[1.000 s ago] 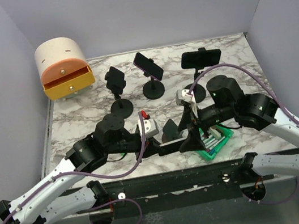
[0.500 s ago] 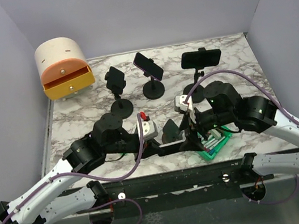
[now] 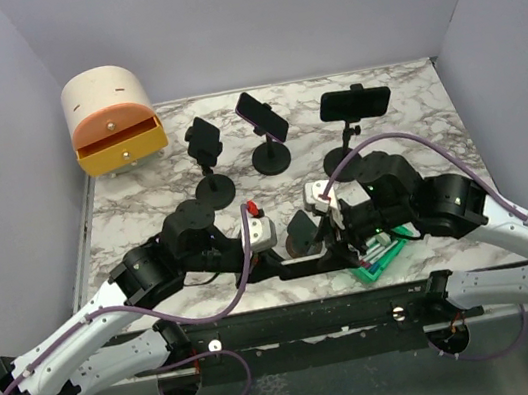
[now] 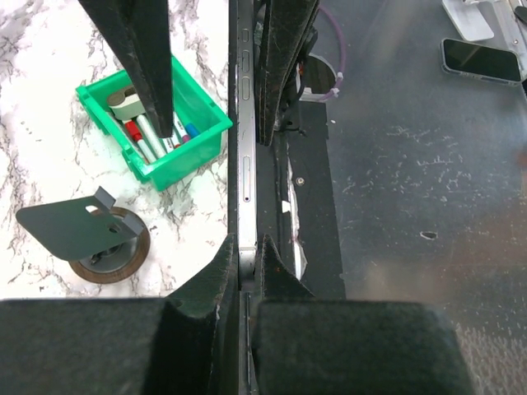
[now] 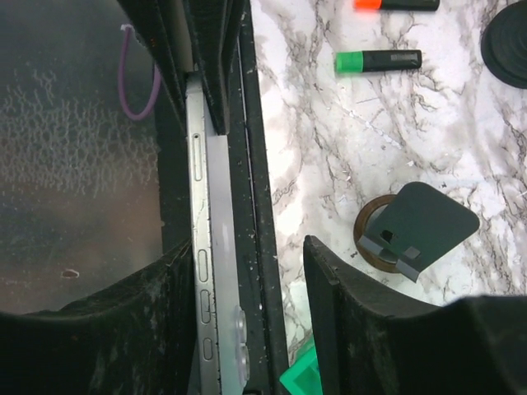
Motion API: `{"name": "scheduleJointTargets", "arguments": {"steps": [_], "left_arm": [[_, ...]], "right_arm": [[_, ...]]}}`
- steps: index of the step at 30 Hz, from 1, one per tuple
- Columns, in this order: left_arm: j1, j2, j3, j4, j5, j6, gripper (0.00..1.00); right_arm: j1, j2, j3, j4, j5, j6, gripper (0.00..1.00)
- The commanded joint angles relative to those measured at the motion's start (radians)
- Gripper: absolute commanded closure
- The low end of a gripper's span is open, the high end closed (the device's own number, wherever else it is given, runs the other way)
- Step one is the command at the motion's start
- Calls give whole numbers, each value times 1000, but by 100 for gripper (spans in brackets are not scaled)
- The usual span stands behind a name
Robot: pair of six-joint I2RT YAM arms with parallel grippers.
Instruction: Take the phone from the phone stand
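Note:
A slim phone [image 4: 245, 164] with a silver edge is held edge-on above the table's near edge, with my left gripper [image 4: 244, 255] shut on one end of it. My right gripper [image 5: 247, 247] stands open around the other end of the phone [image 5: 210, 247]. One of its fingers lies against the phone's edge, and a gap shows at the other finger. The empty phone stand [image 3: 300, 232], a dark plate on a round base, sits on the marble just behind the phone [image 3: 305, 260]. The same stand [image 5: 416, 222] is also in the right wrist view.
A green bin [image 4: 156, 123] of markers sits beside the right gripper. A green marker [image 5: 379, 59] lies loose on the marble. Three more stands with phones [image 3: 261, 117] stand at the back, and an orange-drawered box [image 3: 112, 116] sits at the back left.
My right gripper is still at the phone's free end and its jaws have narrowed around it. The left gripper holds the phone as before.

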Motion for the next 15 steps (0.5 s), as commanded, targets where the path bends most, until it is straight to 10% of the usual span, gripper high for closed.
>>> {"name": "scheduleJointTargets", "arguments": {"steps": [1, 7, 9, 15], "left_arm": [[-5, -12, 21, 44, 63, 19, 100], [-5, -15, 27, 45, 58, 32, 99], [-5, -18, 27, 48, 59, 38, 74], [-5, -35, 26, 65, 33, 35, 44]], "right_arm": [[9, 3, -4, -37, 18, -20, 49], [10, -9, -4, -33, -5, -23, 86], [10, -16, -6, -27, -4, -21, 99], [10, -38, -12, -2, -25, -8, 99]]}}
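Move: The phone spans the two hands above the table's near edge, its left end already in the left fingers; its middle lies about 6 cm to the left hand's right and a centimetre lower. From the right hand, whose half-open fingers straddle the other end, that middle is some 6 cm left and 1 cm back, about level. The empty phone stand is roughly 13 cm farther out than the phone and 21 cm below; the green box lies about 9 cm ahead, 13 cm right and 25 cm below the right hand. The right hand eases back about 1 cm, turning barely, while its fingers close from half open and pinch the right end of the phone between them. The left hand keeps its grip until the right has shut, then opens its fingers to about half at the phone's left end and lets go, rising only about half a centimetre and staying around that end rather than pulling clear. ##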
